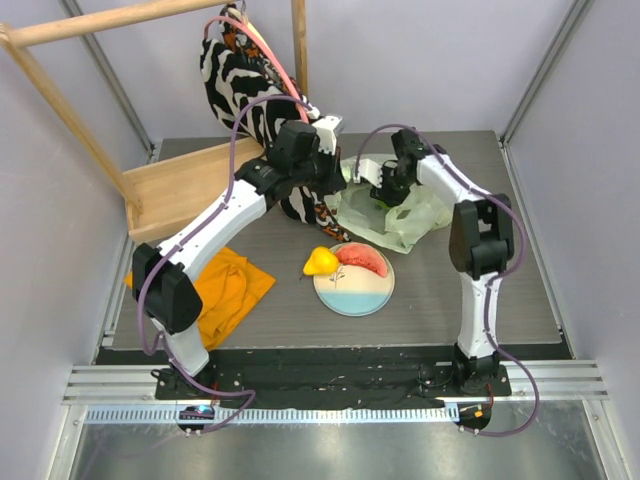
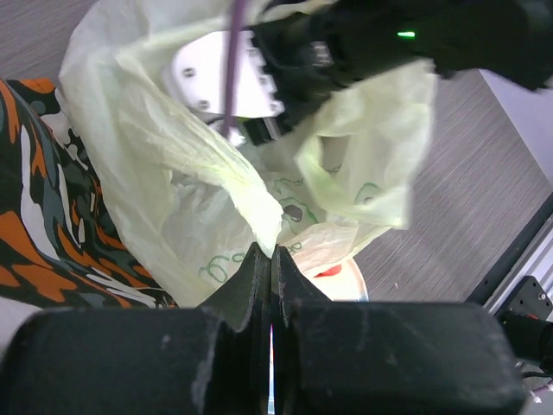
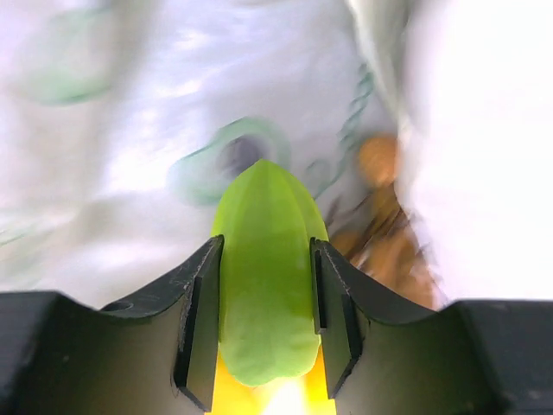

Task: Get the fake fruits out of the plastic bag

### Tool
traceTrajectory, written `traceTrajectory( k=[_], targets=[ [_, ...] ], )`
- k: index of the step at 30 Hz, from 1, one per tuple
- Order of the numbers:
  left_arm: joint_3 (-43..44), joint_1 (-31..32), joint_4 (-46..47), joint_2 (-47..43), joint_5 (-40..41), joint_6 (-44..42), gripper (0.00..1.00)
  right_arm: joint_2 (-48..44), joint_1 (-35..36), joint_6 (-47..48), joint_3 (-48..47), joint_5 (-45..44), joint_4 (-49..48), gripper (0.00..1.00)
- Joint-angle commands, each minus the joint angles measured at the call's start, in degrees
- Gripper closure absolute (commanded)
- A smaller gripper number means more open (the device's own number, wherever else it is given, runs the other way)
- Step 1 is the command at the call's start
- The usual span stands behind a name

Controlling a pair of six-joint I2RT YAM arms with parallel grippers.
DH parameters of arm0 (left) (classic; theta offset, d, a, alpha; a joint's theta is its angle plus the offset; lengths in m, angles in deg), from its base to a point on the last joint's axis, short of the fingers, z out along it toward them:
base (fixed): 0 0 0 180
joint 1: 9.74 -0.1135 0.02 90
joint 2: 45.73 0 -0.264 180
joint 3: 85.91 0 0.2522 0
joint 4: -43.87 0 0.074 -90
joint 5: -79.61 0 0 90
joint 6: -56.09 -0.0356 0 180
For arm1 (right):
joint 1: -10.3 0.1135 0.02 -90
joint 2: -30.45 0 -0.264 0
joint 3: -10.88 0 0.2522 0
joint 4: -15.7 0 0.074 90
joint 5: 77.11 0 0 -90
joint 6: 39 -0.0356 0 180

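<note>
The pale-green plastic bag lies at mid-table behind the plate. My left gripper is shut on a fold of the bag and holds it up. My right gripper is inside the bag, shut on a green oval fruit; a yellow fruit shows under it and a brownish grape bunch lies to its right. In the top view the right gripper reaches into the bag's mouth. A yellow pear and a red watermelon slice rest at the white-and-blue plate.
A zebra-patterned cloth bag hangs from a wooden frame at the back left, its patterned cloth beside my left gripper. An orange cloth lies at the front left. A wooden board sits at the left.
</note>
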Motion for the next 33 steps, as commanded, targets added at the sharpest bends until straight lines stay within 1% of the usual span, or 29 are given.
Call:
traceTrajectory(
  k=[1,2,3,9,10,12,13,16,17,19,20,23,25,26,30,31,33],
  targets=[
    [1.8,-0.1,2.4,-1.7,2.0,1.0,1.00,-18.1,0.4,-8.8,4.6,7.9,2.9,0.87],
    [2.7,-0.2,2.7,-1.0,2.7,1.6,1.00,-22.5,0.3,-10.7,6.3,8.9,3.3,0.88],
    [2.9,-0.3,2.8,-0.6,2.9,2.9,1.00,-24.6,0.4,-14.1,7.2,10.8,3.3,0.88],
    [4.2,-0.4,3.4,1.1,2.9,6.8,1.00,-39.5,0.6,-25.9,15.9,16.2,3.0,0.88],
    [4.2,-0.4,3.6,1.3,2.9,6.9,1.00,-40.9,1.4,-29.2,16.7,17.4,3.1,0.88],
    [4.2,-0.4,3.6,1.6,2.8,6.9,1.00,-43.6,2.7,-31.3,18.9,18.2,4.1,0.88],
    [4.2,-0.4,3.8,1.7,2.8,6.7,1.00,-45.9,4.6,-33.1,19.8,18.4,4.6,0.87],
    [4.0,-0.4,4.0,1.8,3.3,6.4,1.00,-50.3,8.2,-34.8,24.6,18.6,6.0,0.88],
    [3.9,-0.4,4.1,1.8,3.4,6.2,1.00,-51.1,10.5,-35.9,28.0,18.4,6.2,0.87],
    [3.7,-0.4,4.2,1.8,3.3,5.8,1.00,-52.4,11.9,-37.3,31.7,18.5,5.8,0.87],
    [3.7,-0.4,4.1,1.8,3.4,5.3,1.00,-53.0,13.3,-38.9,35.0,18.6,4.7,0.87],
    [2.4,-0.4,4.3,0.7,3.4,4.3,1.00,-52.1,15.0,-41.0,39.7,19.3,2.7,0.87],
    [1.6,-0.4,4.4,-0.2,3.4,3.6,1.00,-51.3,16.1,-43.4,41.6,18.7,0.5,0.87],
    [0.4,-0.4,4.4,-1.0,3.8,3.4,1.00,-50.2,16.2,-44.7,43.1,18.2,-2.1,0.87],
    [-2.5,-0.4,4.5,-3.6,4.0,1.9,1.00,-46.0,16.7,-51.7,44.4,13.1,-6.2,0.86],
    [-2.9,-0.4,4.5,-4.2,3.9,1.7,1.00,-45.8,16.7,-52.8,44.8,10.7,-7.3,0.86],
    [-4.2,-0.4,4.6,-5.4,4.1,1.2,1.00,-45.7,16.7,-55.6,46.6,8.8,-10.7,0.85]
  ],
)
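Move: The green fruit is already gripped in the right hand, low inside the bag. The plate it is carried to lies about 25 cm back and 11 cm to the left of that hand, some 3 cm lower. On the plate's far part sits the watermelon slice, 17 cm back and 8 cm left of the hand; the yellow pear is 17 cm back and 22 cm left. From the left hand, pinching the bag's rim, the plate is roughly 13 cm back, 5 cm right and 22 cm below. Up and back in a high arc, the right hand lifts the held green fruit out of the bag, rising just over 20 cm, then sinks some 16 cm to above the plate's right side, ending nearly 30 cm back and a little left. Its wrist turns so that the fingers slant more to the left, grip unchanged. The left hand stays put, still pinching the bag's rim. ##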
